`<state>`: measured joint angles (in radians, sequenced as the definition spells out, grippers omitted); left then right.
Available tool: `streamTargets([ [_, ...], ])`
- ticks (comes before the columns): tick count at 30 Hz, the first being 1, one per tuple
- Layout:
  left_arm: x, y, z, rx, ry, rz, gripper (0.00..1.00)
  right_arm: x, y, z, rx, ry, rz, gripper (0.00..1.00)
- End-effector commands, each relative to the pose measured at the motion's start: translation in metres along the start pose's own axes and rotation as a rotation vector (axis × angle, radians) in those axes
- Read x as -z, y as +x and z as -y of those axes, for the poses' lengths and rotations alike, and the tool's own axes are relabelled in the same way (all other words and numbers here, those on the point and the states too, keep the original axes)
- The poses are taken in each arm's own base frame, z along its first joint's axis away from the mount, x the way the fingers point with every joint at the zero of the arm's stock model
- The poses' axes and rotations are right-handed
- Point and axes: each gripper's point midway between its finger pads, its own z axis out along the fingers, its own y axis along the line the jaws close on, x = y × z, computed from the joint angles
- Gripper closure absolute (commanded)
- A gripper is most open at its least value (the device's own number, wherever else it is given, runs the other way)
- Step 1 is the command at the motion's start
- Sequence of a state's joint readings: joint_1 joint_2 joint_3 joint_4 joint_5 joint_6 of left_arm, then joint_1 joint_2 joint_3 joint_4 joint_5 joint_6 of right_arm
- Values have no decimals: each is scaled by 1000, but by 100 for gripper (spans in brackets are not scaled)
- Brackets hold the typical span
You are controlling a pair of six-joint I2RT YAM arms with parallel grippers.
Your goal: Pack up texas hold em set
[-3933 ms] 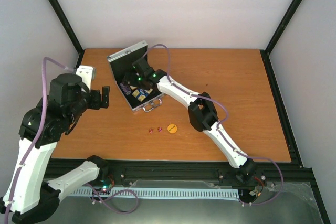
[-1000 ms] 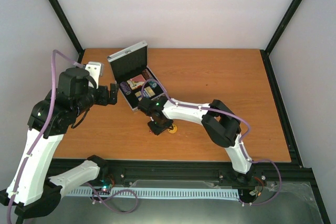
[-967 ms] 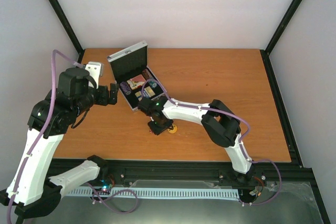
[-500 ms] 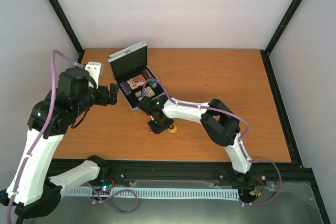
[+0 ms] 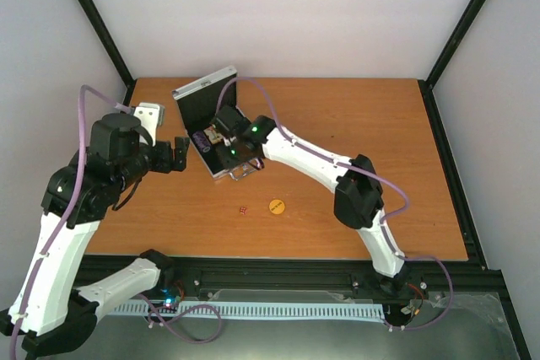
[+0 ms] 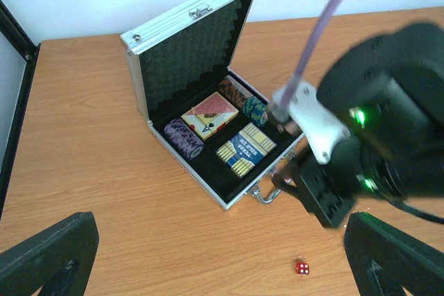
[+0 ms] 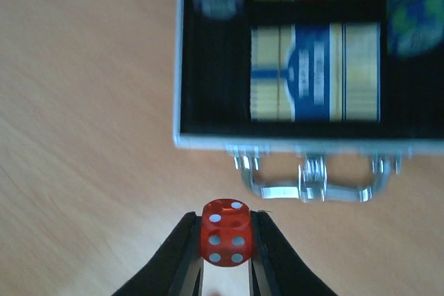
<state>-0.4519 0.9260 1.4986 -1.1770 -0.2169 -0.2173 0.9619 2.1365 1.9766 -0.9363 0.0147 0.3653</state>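
Note:
The silver case (image 5: 205, 90) lies open at the table's back left, holding card decks (image 6: 246, 150) and chip stacks (image 6: 184, 138). My right gripper (image 5: 238, 158) hovers just in front of the case handle (image 7: 312, 185), shut on a red die (image 7: 225, 233) pinched between its fingers (image 7: 182, 247). Another red die (image 5: 243, 210) lies on the table beside the orange round button (image 5: 276, 206). My left gripper (image 5: 177, 155) hangs left of the case, open and holding nothing, with its fingers (image 6: 48, 261) spread wide at the lower corners of the left wrist view.
The case lid (image 6: 194, 39) stands upright at the back, lined with black foam. The right arm (image 5: 312, 158) stretches across the table's middle. Black frame posts (image 5: 97, 23) run along the table's edges.
My right gripper shut on one of the two dice near the button and carried it up toward the case's front edge. One die stays on the table. The left arm barely moved.

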Motion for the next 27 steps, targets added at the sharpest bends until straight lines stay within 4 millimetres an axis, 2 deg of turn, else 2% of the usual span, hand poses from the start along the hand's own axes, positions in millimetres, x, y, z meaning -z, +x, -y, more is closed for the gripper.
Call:
streamTargets([
  [1, 8, 0, -3, 14, -3, 8, 0, -31, -45, 7, -59, -6, 88, 87],
  [5, 10, 2, -4, 15, -5, 6, 0, -51, -80, 3, -72, -75, 153, 86],
  [11, 10, 5, -5, 10, -12, -7, 0, -70, -106, 9, -63, -107, 223, 84],
  [18, 6, 9, -6, -5, -21, -22, 0, -78, -124, 18, -68, -127, 287, 83],
  [27, 0, 8, -6, -28, -30, -32, 0, -104, -123, 27, -99, -131, 274, 82],
])
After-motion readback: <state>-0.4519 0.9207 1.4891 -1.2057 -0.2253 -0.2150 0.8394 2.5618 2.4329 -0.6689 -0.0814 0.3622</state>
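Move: The right hand already holds a red die, about 12 cm above the table. The middle of the open case lies some 16 cm ahead of this hand, 5 cm left and 11 cm below. Inside, the blue card box is about 13 cm ahead and 1 cm left of the hand, the purple chips roughly 16 cm ahead and 11 cm left, and the ace card pack 20 cm ahead and 5 cm left. From the left hand the case is about 24 cm ahead, 5 cm right and 35 cm below. The right arm carries the pinched die forward and left, about 13 cm out and 7 cm across, past the handle edge and in over the case, starting fast and easing off. On the way the hand rises some 2 cm, dips to about 5.5 cm below its starting height and comes partly back up, tilting about 15–20 degrees so the fingertips swing outward and left over the gap between the purple chips and the blue card box, with the grip kept. ##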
